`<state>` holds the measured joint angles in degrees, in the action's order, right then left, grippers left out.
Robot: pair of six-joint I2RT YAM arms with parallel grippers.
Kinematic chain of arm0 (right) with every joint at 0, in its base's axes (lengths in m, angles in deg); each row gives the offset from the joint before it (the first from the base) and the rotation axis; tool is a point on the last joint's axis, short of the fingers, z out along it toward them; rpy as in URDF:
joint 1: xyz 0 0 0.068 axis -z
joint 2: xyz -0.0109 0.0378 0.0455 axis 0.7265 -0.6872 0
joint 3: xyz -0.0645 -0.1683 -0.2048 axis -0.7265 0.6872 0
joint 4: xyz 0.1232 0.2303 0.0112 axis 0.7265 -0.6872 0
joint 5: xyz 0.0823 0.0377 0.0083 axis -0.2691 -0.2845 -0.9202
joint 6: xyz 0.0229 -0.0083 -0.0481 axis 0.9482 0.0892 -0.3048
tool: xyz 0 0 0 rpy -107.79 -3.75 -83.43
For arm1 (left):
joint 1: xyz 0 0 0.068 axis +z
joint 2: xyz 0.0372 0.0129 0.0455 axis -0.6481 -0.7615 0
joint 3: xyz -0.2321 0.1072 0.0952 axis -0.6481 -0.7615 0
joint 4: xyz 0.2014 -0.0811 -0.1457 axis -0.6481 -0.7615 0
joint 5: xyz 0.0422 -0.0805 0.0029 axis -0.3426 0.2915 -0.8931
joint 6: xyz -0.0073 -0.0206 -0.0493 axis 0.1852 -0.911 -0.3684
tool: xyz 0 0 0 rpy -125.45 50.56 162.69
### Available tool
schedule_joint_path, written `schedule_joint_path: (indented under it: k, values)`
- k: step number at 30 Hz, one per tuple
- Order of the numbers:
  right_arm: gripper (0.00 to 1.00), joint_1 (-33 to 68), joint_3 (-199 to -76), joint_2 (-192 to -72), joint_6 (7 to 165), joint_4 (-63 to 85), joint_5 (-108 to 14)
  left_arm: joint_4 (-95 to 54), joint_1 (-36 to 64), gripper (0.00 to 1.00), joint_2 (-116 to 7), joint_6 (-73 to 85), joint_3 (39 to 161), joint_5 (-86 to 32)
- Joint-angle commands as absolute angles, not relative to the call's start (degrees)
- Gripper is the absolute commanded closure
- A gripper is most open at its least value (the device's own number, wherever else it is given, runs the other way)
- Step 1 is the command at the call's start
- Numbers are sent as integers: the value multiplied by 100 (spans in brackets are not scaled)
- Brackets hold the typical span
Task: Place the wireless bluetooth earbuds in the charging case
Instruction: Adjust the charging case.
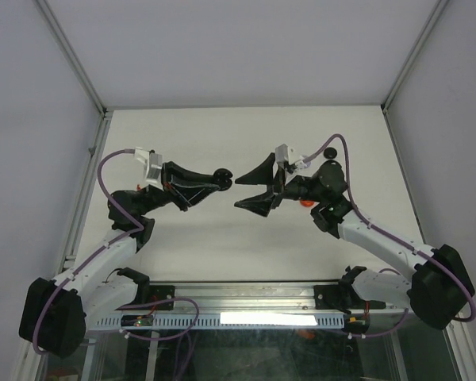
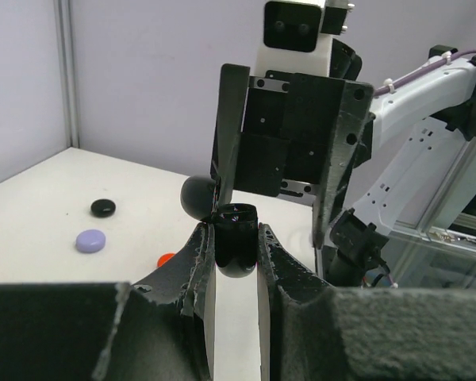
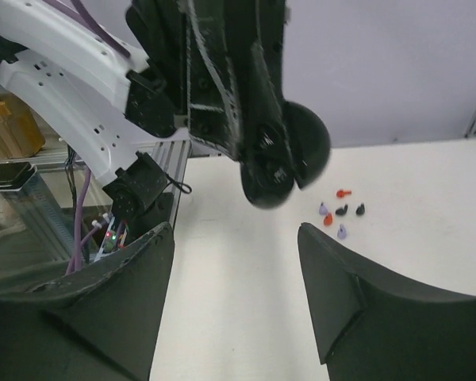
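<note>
The black charging case [image 2: 236, 248] hangs above the table with my left gripper [image 2: 236, 232] shut on its sides. Its round lid [image 2: 196, 194] stands open to one side. From above, the case [image 1: 224, 176] sits at the tip of the left gripper [image 1: 219, 179]. Just right of it, my right gripper [image 1: 238, 194] faces it with its jaws wide apart and nothing between them. The right wrist view shows the case [image 3: 268, 186] a little beyond the open right gripper [image 3: 235, 230]. Several small orange, purple and black earbuds [image 3: 338, 211] lie clustered on the table behind it.
A black puck [image 2: 103, 208], a purple one [image 2: 90, 240] and an orange one [image 2: 166, 259] lie on the white table [image 1: 246, 246] near the right arm. An aluminium rail [image 1: 246, 305] runs along the near edge, with frame posts at the back corners.
</note>
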<state>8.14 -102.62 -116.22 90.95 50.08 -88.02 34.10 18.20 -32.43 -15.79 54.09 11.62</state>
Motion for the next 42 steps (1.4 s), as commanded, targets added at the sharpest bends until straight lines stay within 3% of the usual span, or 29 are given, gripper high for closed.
schedule_joint_path:
  k: [1,13,42]
  values:
    - [34,637,-10143,-11692,9286,6706,-8424,4829,1717,100,-3590,-2073,5721,1459]
    - [43,531,-9991,-12028,10194,7884,-7836,5458,1427,100,-3662,-2009,5651,962]
    - [68,249,-10181,-12636,10984,9389,-8125,6103,1000,100,-4103,-2075,5603,517]
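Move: The opened black charging case is held in the left fingertips, about 1 cm past that hand's point to the right. From the open, empty right gripper, the case lies roughly 4 cm to the left, 2 cm ahead and 3 cm higher. Far below on the table, some 29 cm under the right hand, the red disc lies about 12 cm ahead and 19 cm to its right, with the purple disc about 9 cm beyond the red one. The right hand rises about 5 cm, easing some 2 cm left and 2 cm back, and tips its fingers up by roughly 20 degrees while the gripper closes to about half its first gap, bringing the fingertips up to either side of the case body. The left hand keeps its grip on the case and carries it up about 4 cm, slightly back and to the right to meet them, tilting its fingers upward and swinging them a little clockwise so the two grippers end face to face. ##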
